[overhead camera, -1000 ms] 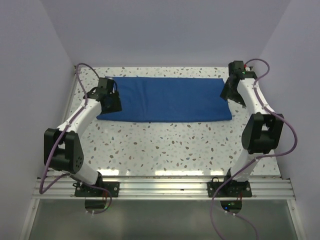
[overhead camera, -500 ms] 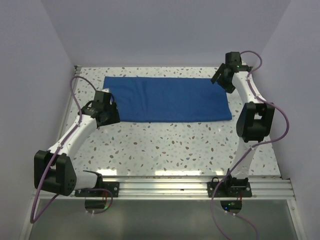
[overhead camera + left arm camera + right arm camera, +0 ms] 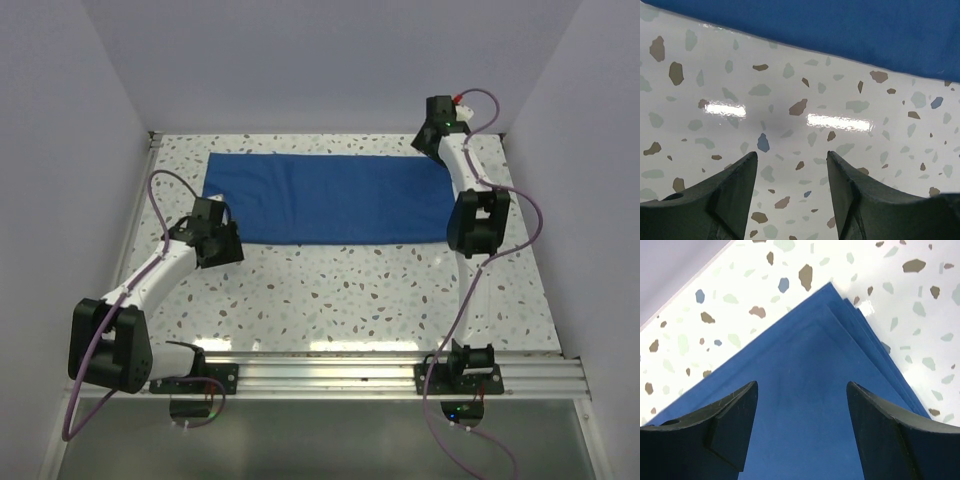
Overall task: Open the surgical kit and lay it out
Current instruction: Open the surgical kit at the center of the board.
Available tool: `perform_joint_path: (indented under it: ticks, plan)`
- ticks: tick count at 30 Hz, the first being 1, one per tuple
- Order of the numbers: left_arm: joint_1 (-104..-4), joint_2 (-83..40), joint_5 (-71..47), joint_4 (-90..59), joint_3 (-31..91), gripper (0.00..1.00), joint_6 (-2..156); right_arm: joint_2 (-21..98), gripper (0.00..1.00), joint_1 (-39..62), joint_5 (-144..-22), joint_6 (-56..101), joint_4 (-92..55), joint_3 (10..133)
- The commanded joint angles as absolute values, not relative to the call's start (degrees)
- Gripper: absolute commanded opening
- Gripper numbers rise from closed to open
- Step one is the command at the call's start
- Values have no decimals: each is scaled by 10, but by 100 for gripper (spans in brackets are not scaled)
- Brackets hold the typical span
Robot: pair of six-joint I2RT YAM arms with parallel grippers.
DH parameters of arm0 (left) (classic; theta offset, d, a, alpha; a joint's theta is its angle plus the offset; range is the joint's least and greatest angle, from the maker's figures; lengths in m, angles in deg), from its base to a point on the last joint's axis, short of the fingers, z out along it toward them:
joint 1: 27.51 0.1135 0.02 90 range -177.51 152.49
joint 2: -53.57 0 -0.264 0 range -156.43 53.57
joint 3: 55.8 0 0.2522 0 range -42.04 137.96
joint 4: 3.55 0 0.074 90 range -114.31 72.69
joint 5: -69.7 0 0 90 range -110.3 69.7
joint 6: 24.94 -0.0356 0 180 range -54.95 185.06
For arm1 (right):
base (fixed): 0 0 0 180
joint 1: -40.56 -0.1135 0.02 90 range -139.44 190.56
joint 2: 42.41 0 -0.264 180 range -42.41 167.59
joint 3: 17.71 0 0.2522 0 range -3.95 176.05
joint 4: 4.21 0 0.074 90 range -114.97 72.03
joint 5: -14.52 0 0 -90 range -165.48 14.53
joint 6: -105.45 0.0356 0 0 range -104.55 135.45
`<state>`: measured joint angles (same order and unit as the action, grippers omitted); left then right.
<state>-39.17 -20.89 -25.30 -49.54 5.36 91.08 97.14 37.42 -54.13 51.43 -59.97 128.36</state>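
Observation:
The royal-blue cloth wrap lies folded flat across the back of the table. My left gripper is open and empty just off the cloth's front left corner; in the left wrist view it is over bare table, the cloth edge beyond it. My right gripper is open and empty over the cloth's far right corner; in the right wrist view the layered blue corner lies between the jaws. The steel tray and the instruments are out of view.
The speckled white table runs to walls at the left, back and right. A metal rail with both arm bases lines the near edge.
My left gripper has pulled back off the cloth's left end toward the front. My right gripper has moved from the cloth's right edge up to its far right corner.

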Motion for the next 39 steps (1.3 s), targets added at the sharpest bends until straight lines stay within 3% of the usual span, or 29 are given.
perform_joint_path:
  ticks: [1, 14, 21, 24, 28, 30, 31, 34, 39]
  plan:
    - [-393, -205, -232, -461, 38, 61, 915, 994, 75, 376, -474, 506, -559, 1330]
    - [-393, -195, -235, -496, 61, 61, 893, 1106, 75, 382, -438, 487, -513, 1419]
    - [-392, -205, -235, -501, 77, 61, 887, 1118, 70, 391, -429, 497, -526, 1398]
    - [-392, -207, -235, -502, 78, 61, 884, 1123, 52, 392, -433, 500, -536, 1392]
    - [-393, -211, -234, -503, 76, 61, 883, 1118, 20, 391, -435, 504, -533, 1377]
    - [-392, -211, -232, -503, 74, 61, 885, 1117, 14, 392, -437, 503, -535, 1378]
    - [-393, -210, -232, -502, 74, 61, 884, 1115, 7, 392, -436, 502, -536, 1378]
    - [-392, -208, -235, -504, 74, 61, 887, 1099, 0, 392, -434, 499, -537, 1369]
    - [-392, -202, -250, -511, 88, 61, 890, 1066, 0, 392, -460, 496, -520, 1359]
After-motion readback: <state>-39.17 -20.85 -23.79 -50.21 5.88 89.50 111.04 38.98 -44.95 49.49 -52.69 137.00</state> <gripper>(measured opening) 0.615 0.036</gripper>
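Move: The surgical kit's far right corner lies about 6 cm ahead of the right hand, 5 cm to its right and 7 cm below. The table's far edge runs some 6 cm beyond that corner. The kit's middle is roughly 12 cm back and 27 cm to the left of the right hand. From the idle left hand, the same corner is about 37 cm ahead, 52 cm to the right and 4 cm lower. Down, forward and to the right, the right hand sinks some 6 cm onto the surgical kit's far right corner, its forward reach of about 4 cm done before the last of the drop. The hand rolls about 10 degrees, left side dipping, then the wide-open fingers shut fully and pinch the top blue layer just inside the corner. ##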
